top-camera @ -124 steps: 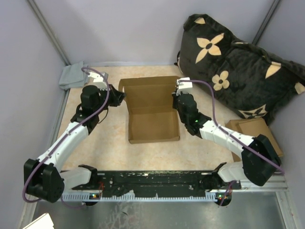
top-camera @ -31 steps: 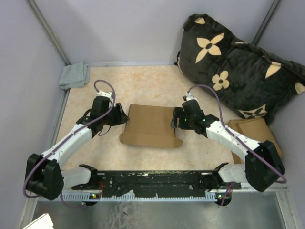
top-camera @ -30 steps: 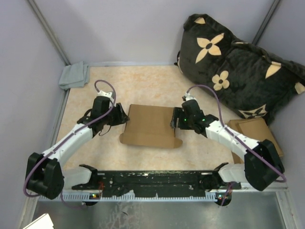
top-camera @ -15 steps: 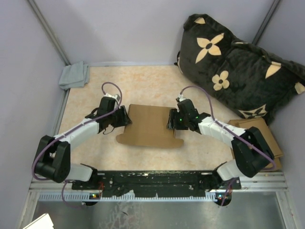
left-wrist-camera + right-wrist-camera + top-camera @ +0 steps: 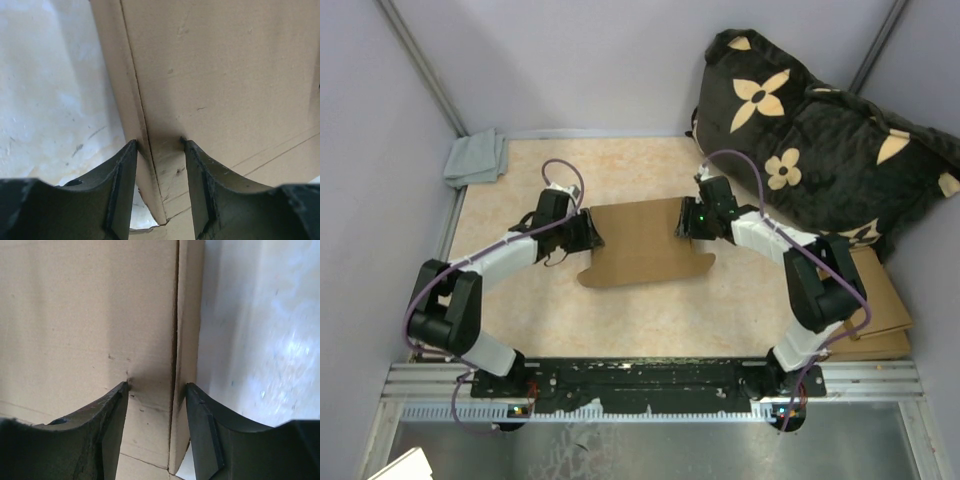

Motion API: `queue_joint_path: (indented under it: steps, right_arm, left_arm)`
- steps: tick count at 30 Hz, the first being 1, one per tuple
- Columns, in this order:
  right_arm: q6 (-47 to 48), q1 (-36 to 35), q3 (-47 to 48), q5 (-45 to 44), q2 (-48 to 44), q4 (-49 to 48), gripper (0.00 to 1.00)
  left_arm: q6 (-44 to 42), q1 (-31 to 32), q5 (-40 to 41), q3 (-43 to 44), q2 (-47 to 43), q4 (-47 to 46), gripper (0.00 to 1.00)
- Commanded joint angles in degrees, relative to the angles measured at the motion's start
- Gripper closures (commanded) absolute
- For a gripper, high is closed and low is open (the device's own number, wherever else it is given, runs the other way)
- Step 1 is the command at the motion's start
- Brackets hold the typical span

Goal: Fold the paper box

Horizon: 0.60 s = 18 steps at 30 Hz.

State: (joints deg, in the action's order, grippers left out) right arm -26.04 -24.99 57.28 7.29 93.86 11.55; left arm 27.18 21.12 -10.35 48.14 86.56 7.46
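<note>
The paper box [image 5: 645,245] lies in the middle of the table as a shallow brown rectangle, its lid folded down flat and a tabbed flap showing at its near edge. My left gripper [image 5: 588,232] is at the box's left edge. In the left wrist view my left gripper [image 5: 158,142] straddles that edge of the box [image 5: 225,75], one finger on the lid and one against the side wall. My right gripper [image 5: 688,225] is at the right edge. My right gripper [image 5: 157,386] clamps the box [image 5: 75,305] the same way.
A big black pillow [image 5: 810,140] with tan flowers leans in the back right corner. A stack of flat cardboard pieces [image 5: 870,300] lies at the right edge. A grey cloth [image 5: 475,158] sits at the back left. Walls close in three sides.
The lid stood open four seconds ago and now lies down. Over the last second both arms reached farther out, the box slid away from the bases, and both pairs of jaws narrowed.
</note>
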Motion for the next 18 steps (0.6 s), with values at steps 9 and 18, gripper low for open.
queue_joint_path:
  steps: [9, 18]
  right_arm:
    - [1.88, 1.0, 14.45, -6.99, 2.48, 5.26, 0.35]
    - [4.35, 1.26, 3.28, -2.06, -13.57, 5.86, 0.03]
  left_arm:
    - [-2.18, 0.07, 9.91, 15.72, 4.89, 5.18, 0.4]
    - [-7.07, -0.01, 1.17, 4.39, -9.23, 0.44, 0.0]
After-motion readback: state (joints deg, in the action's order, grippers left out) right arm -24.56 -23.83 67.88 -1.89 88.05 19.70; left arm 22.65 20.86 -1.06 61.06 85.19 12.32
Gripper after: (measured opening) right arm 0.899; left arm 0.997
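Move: The folded paper box lies between the two hands, its middle about 11 cm to the right of the left hand and level with it, some 2 cm lower. The right hand has the box's middle about 9 cm to its left, roughly 1 cm back and 2 cm down. The box's near flap lies around 7 cm back from the box's middle. The dark cushion is some 30 cm to the right of the right hand and 20 cm farther out. Fingertips of both half-open grippers, still straddling the box's left and right top edges, push the box along the table away from the bases, the left hand going some 6.5 cm forward and the right about 4.5 cm. Both hands then lift clear by 8 to 9 cm, tipping up about 10 degrees and opening wide. ##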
